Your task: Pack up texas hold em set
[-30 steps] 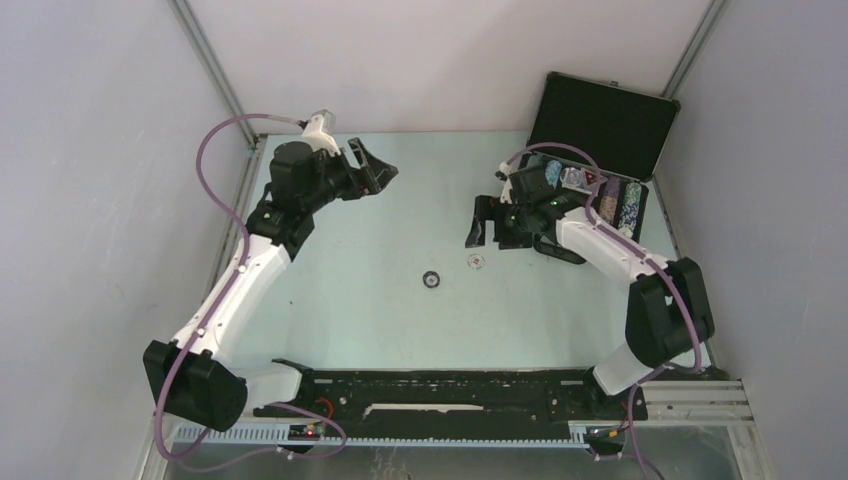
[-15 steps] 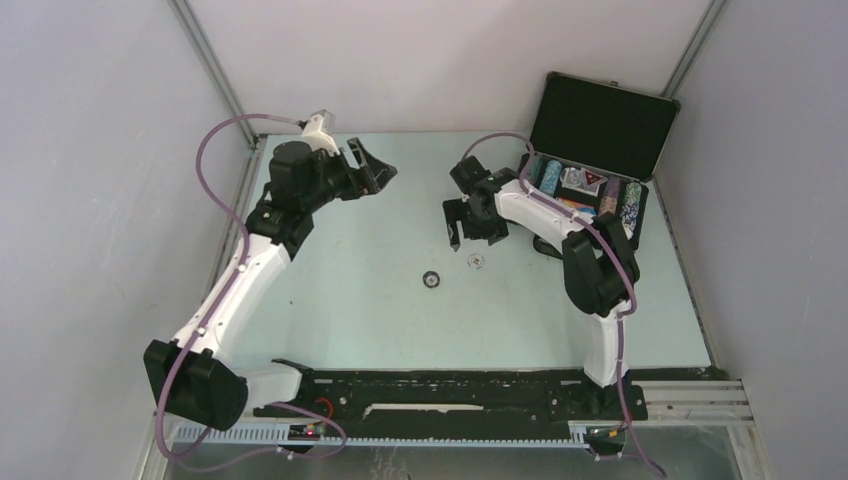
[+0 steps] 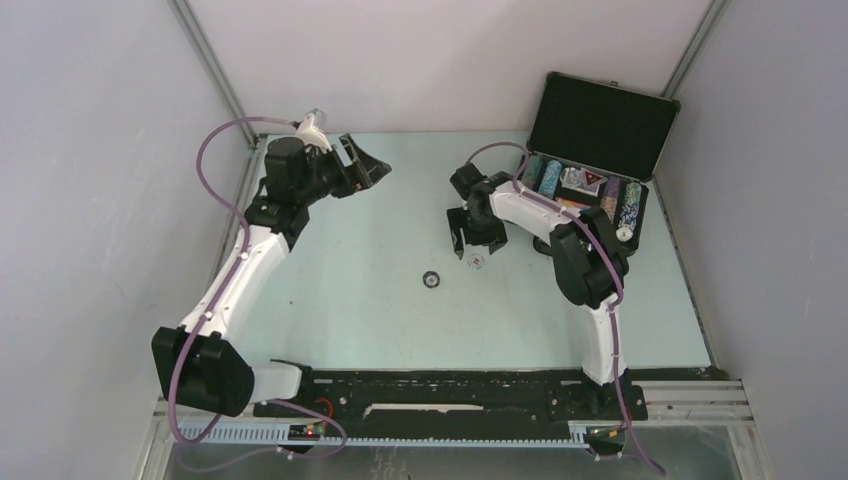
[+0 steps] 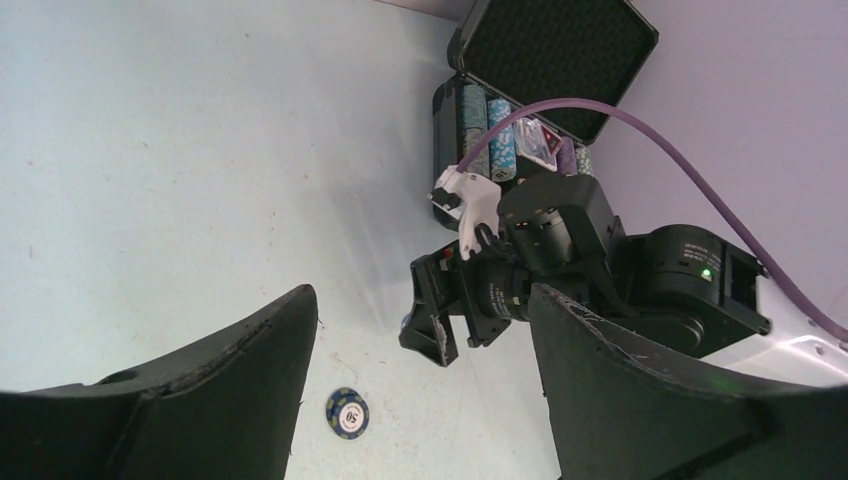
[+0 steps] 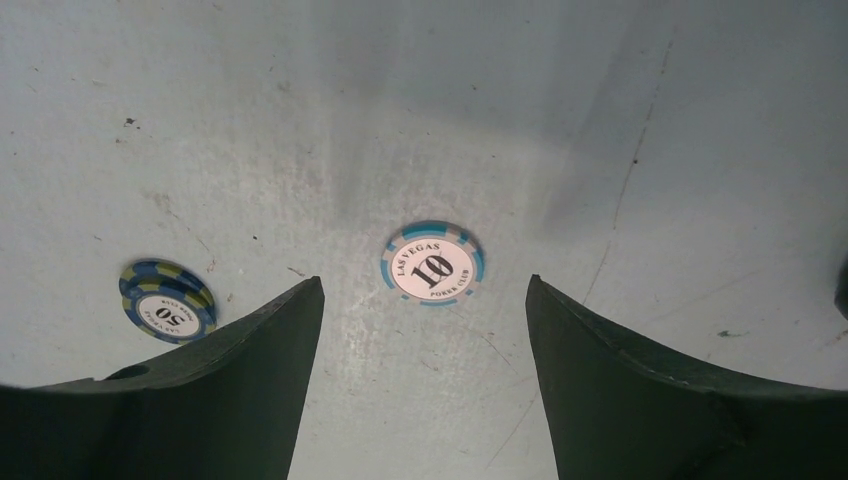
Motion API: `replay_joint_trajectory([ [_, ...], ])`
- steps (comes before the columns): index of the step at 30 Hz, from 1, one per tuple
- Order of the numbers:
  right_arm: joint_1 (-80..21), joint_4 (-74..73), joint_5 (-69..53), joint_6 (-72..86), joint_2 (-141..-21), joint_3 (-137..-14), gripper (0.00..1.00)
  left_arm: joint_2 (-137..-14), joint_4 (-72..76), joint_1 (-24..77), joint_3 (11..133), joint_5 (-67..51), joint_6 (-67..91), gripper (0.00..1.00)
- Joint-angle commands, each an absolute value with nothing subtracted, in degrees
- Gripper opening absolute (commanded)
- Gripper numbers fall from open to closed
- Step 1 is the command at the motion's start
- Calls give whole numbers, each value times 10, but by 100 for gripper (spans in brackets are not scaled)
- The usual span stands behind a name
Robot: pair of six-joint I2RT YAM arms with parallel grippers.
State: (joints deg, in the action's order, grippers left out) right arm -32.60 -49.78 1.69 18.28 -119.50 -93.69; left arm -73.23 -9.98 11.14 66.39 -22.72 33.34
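Note:
The black silver-trimmed case (image 3: 600, 125) stands open at the back right, with rows of chips (image 3: 625, 205) and cards inside; the left wrist view shows the case (image 4: 560, 50) too. Three chips lie loose on the table: a white and light-blue "10" chip (image 5: 433, 265) (image 3: 477, 263) and two stacked dark blue and yellow "50" chips (image 5: 167, 301) (image 3: 431, 279) (image 4: 347, 411). My right gripper (image 3: 470, 238) (image 5: 424, 285) hangs open just above the "10" chip, which lies a little ahead of its fingertips. My left gripper (image 3: 365, 172) (image 4: 420, 292) is open and empty, raised at the back left and facing the right arm.
Metal frame rails (image 3: 215, 70) run up both back corners, and grey walls close in the sides. The black base bar (image 3: 450, 390) lies along the near edge. A purple cable (image 4: 650, 140) loops over the right wrist.
My right arm swung left from the case and came down over the "10" chip, its jaws narrowing slightly. The left gripper drifted a little to the left.

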Motion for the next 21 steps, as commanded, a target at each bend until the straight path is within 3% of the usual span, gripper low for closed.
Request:
replay_joint_trajectory([
  [1, -337, -478, 13, 195, -1211, -932, 82, -738, -70, 106, 689, -257, 351, 83],
  [11, -336, -454, 26, 197, -1212, -905, 77, -742, -67, 105, 688, -261, 352, 83],
  [21, -335, -441, 26, 197, -1220, -896, 62, -745, -66, 106, 689, -263, 351, 83],
])
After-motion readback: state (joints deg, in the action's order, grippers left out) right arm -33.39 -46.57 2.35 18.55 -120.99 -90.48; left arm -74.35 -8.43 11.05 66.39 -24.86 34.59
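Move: The white 10 chip lies about 4 cm below my right hand and some 2 cm back, midway between my open fingers. The dark 50 chip is some 10 cm to the left and 5 cm back from this hand. The open chip case stands about 22 cm to this hand's right and 10 cm ahead. From my left hand the white 10 chip is roughly 19 cm right, 5 cm back and 30 cm below. I lower my right hand about 2.5 cm over the white 10 chip, easing back nearly 1 cm at first so it stays between my fingertips. Hardly tilting the wrist, I narrow my fingers by about a quarter of their gap, mostly once the descent has slowed, so they come close on either side of the chip without visibly touching it. ##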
